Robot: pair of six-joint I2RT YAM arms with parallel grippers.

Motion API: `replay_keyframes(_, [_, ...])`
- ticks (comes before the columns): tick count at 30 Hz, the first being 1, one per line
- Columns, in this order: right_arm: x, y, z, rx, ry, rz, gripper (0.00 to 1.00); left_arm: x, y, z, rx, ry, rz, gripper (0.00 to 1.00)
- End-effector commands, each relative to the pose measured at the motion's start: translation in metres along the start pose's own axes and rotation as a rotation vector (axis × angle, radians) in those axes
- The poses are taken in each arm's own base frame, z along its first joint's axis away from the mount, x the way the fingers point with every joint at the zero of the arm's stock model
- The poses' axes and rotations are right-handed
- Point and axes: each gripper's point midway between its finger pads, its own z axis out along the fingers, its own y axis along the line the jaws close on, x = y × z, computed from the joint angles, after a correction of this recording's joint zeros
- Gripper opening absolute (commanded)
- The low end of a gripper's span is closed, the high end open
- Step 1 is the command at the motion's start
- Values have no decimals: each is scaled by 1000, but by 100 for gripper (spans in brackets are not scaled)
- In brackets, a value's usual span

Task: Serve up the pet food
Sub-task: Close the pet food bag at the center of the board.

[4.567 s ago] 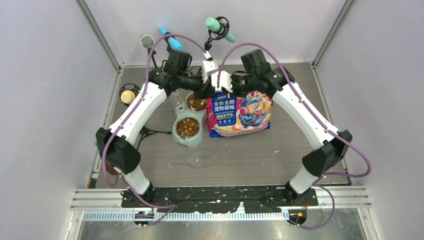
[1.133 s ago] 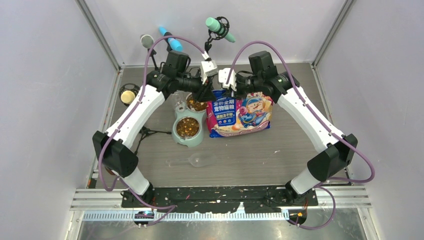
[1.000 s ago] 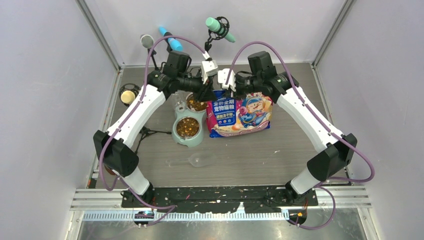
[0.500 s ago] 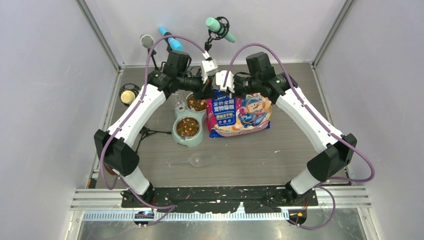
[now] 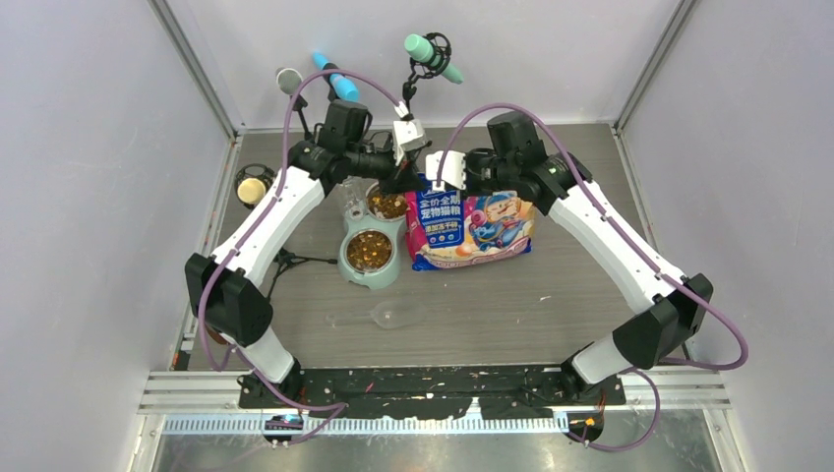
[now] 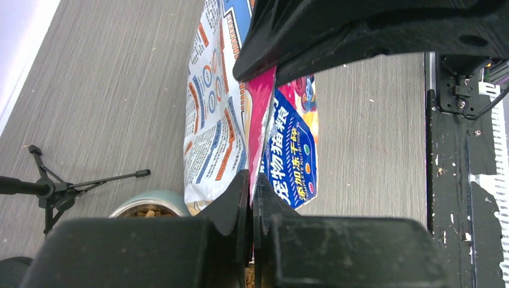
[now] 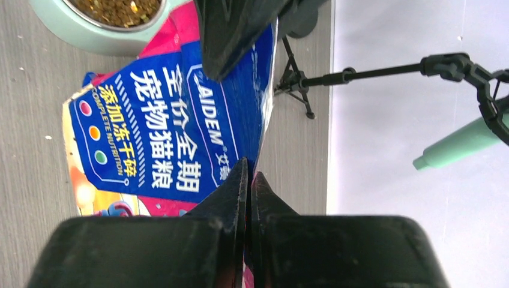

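The glossy pink, white and blue bag (image 5: 477,224) stands on the table right of the mint-green feeder (image 5: 346,262). Brown pet food fills both steel bowls (image 5: 370,250). My left gripper (image 5: 409,178) and right gripper (image 5: 439,179) meet at the bag's far top edge. In the left wrist view the left gripper (image 6: 251,180) is shut on the bag's thin pink edge (image 6: 259,129), with pet food (image 6: 146,212) showing in a bowl beside it. In the right wrist view the right gripper (image 7: 248,169) is shut on the blue top edge of the bag (image 7: 156,132).
A clear plastic scoop (image 5: 393,315) lies in front of the feeder. Microphones on stands (image 5: 431,51) rise at the back, with a tripod foot (image 7: 298,84) close behind the bag. A small round object (image 5: 253,187) sits at the far left. Grey walls enclose the table.
Both grippers have closed on the bag's top edge within the last second. The right arm's elbow has swung slightly right and nearer. The bag and feeder stay put.
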Motion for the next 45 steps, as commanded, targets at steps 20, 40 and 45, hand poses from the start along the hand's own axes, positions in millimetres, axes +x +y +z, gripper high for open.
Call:
replay_keyframes(20, [170, -42, -139, 378, 599, 140, 5, 14, -10, -30, 0, 24, -47, 0])
replay_keyframes(40, [214, -57, -227, 580, 733, 269, 5, 8, -16, -32, 30, -5, -62, 0])
replay_keyframes(45, [211, -62, -220, 599, 679, 348, 5, 0, -20, -30, 50, -36, -83, 0])
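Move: Off to the right hand's right, some 18 cm away and 3 cm farther out at about its height, lies the far top corner of the pet food bag. The bag's belly is about 3 cm to this hand's right, 7 cm back and 13 cm below; the double bowl is roughly 17 cm left, 9 cm back, 22 cm down. From the left hand, pinching the near end of the top edge, that far corner is about 25 cm right and 4 cm ahead. Running its already shut fingers along the bag's top edge, the right hand sweeps about 22 cm to the right, nearly level, past the far top corner and clear of the bag, while turning some 35 degrees clockwise. The left hand keeps its pinch on the left end of the edge, holding the bag nearly in place against the pull. ##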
